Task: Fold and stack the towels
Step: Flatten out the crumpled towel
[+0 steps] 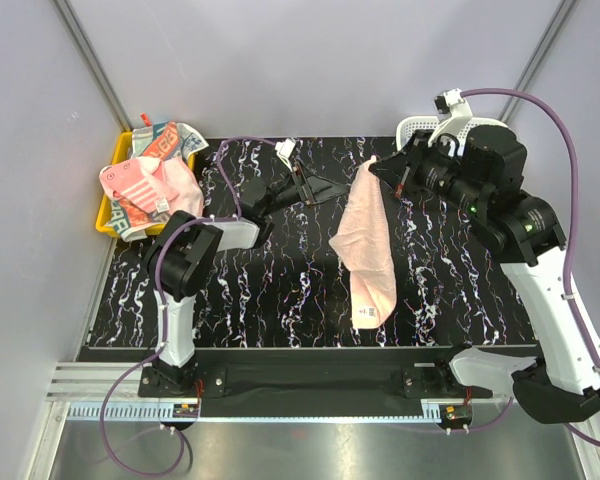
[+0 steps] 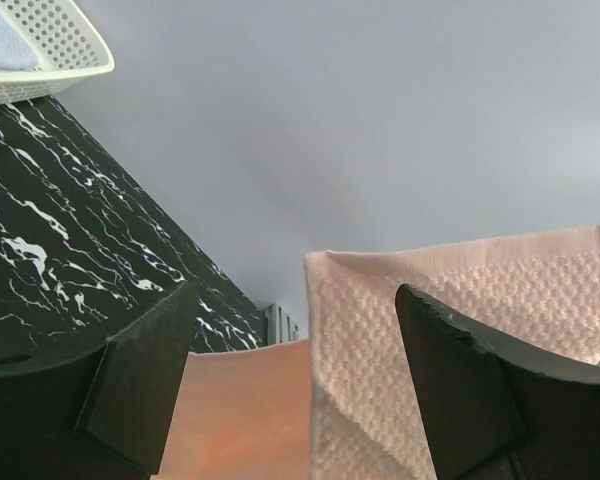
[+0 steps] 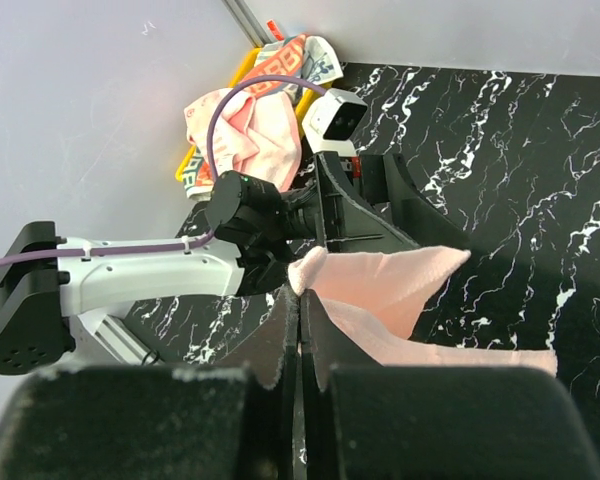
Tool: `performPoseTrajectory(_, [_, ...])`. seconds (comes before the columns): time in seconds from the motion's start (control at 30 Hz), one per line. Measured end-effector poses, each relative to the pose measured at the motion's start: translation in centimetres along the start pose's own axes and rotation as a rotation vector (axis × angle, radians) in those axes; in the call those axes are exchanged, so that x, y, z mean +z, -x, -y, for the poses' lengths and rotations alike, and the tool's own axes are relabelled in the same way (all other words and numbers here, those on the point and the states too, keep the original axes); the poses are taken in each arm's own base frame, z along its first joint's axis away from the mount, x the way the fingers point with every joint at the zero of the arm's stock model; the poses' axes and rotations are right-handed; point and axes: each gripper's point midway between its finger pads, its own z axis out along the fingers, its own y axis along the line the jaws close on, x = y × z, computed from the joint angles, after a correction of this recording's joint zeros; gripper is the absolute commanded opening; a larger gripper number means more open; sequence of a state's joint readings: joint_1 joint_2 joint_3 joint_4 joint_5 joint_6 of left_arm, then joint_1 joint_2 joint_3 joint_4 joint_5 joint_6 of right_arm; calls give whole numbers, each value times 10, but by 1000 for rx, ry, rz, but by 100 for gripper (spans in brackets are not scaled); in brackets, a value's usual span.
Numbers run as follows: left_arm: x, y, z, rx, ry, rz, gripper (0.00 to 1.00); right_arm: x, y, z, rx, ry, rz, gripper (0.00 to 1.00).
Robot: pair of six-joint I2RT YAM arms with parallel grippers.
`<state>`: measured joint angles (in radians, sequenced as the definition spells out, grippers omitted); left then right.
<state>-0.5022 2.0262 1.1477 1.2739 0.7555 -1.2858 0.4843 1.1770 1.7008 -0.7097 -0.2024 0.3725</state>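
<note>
A plain pink towel [image 1: 368, 235] hangs by its top corner from my right gripper [image 1: 373, 168], which is shut on it; the lower end trails onto the black marbled table [image 1: 280, 290]. In the right wrist view the gripper [image 3: 301, 292] pinches that corner of the towel [image 3: 400, 285]. My left gripper [image 1: 332, 192] is open just left of the hanging towel, level with its upper part. In the left wrist view the towel [image 2: 380, 340] lies between the spread fingers [image 2: 140, 380], untouched by them. More towels [image 1: 145, 180], pink striped and letter-patterned, are heaped at the far left.
The heap lies in a yellow tray [image 1: 108, 210] on the table's far-left corner. A white lattice basket [image 1: 420, 125] stands at the far right behind the right arm; in the left wrist view this basket [image 2: 65, 45] holds something pale blue [image 2: 2, 45]. Grey walls close in behind.
</note>
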Motion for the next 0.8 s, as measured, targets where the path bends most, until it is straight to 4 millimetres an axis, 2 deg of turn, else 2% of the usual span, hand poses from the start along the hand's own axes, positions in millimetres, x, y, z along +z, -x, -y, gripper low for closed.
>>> performPoseTrajectory(0.27, [-1, -3, 7, -57, -12, -23, 84, 9, -5, 20, -21, -92, -17, 0])
performPoseTrajectory(0.43, [0, -4, 21, -70, -36, -44, 84, 19, -9, 36, -35, -161, -33, 0])
performPoseTrajectory(0.57, [2, -9, 31, -59, -61, -75, 84, 20, -9, 41, -44, -184, -30, 0])
performPoseTrajectory(0.73, [-2, -18, 38, 59, -69, -90, 82, 23, -7, 44, -50, -197, -36, 0])
performPoseTrajectory(0.8, [-7, -17, 41, 122, -32, -68, 82, 30, -5, 48, -54, -219, -36, 0])
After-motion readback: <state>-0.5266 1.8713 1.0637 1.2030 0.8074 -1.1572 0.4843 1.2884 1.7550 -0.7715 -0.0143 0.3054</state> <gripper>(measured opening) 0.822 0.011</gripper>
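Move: The pink towel hangs from the right fingers; its upper free edge is about 6 cm right of the open left hand, 2 back and roughly level, and some 7 cm ahead of and 17 below the right hand, barely to its right. From the left hand, the towel's lower end lies roughly 24 cm back, 6 right and 25 below, and the white basket 13 ahead, 23 right and 22 below. Right hand carries the pinched pink towel forward and down about 5 cm; open left hand draws back 4, rising. ##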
